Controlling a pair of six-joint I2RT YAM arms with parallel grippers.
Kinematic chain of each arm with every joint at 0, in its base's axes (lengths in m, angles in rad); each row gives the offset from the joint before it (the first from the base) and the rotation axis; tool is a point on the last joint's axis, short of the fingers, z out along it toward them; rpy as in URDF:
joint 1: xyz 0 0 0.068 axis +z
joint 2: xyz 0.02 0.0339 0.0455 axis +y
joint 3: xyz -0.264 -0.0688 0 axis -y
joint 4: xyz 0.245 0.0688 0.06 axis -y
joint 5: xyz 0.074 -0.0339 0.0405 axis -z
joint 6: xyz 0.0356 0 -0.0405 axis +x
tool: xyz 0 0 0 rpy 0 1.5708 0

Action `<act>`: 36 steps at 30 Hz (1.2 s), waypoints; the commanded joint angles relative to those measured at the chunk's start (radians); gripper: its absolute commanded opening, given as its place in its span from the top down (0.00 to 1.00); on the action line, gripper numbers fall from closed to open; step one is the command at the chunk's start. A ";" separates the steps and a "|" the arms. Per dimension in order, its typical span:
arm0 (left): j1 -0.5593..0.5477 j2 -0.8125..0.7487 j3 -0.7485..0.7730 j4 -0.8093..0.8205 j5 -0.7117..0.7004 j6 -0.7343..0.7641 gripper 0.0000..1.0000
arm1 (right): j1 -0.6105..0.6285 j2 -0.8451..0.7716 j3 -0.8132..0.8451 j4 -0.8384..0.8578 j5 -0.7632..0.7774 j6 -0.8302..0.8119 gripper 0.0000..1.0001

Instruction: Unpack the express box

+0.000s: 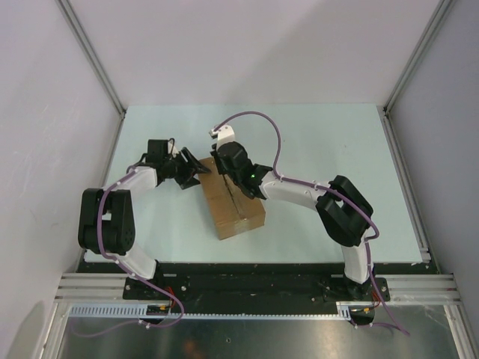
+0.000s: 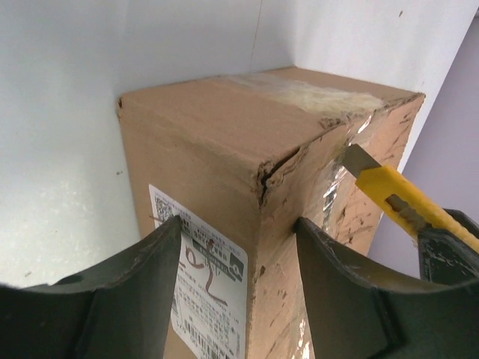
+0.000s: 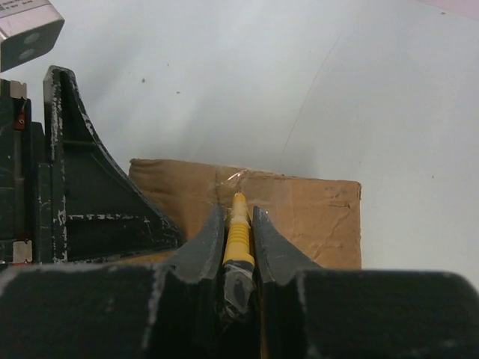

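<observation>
The express box [image 1: 232, 206] is a brown carton lying in the middle of the table, its taped centre seam facing up. My left gripper [image 1: 196, 170] straddles the box's upper left long edge near its far end. In the left wrist view the box [image 2: 209, 149] shows its white label [image 2: 206, 277], and the gripper [image 2: 236, 224] has one finger pressed on each face beside that edge. My right gripper [image 1: 219, 157] is over the box top, shut on a yellow utility knife [image 3: 237, 232]. The gripper [image 3: 238, 213] holds the blade tip at the taped seam near the box [image 3: 314, 217] edge. The knife also shows in the left wrist view [image 2: 397, 202].
The light green table [image 1: 337, 149] is fenced by white walls with aluminium posts [image 1: 90, 52] at the back corners. A black rail [image 1: 247, 288] runs along the near edge by the arm bases. The left arm's fingers [image 3: 82, 194] stand close beside the knife.
</observation>
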 commanded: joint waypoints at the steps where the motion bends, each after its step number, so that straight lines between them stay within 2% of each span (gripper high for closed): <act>1: 0.003 0.014 -0.037 -0.031 -0.003 -0.086 0.39 | 0.010 -0.014 0.031 -0.087 0.010 0.034 1.00; 36: 0.021 0.019 -0.053 -0.020 -0.047 -0.121 0.39 | 0.126 -0.264 -0.090 -0.419 0.039 0.131 1.00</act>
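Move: The right hand holds the yellow knife with its blade at the far end of the taped seam, roughly 6 cm ahead of that hand, 3 cm left and 5 cm lower. The express box's middle lies about 5 cm back, 2 cm right and 10 cm below the right hand. From the left hand, at the box's far left edge, that middle is about 5 cm back, 8 cm right and 3 cm lower. The right hand draws the knife back about 8 cm and rightward along the seam; the left keeps its pinch. ##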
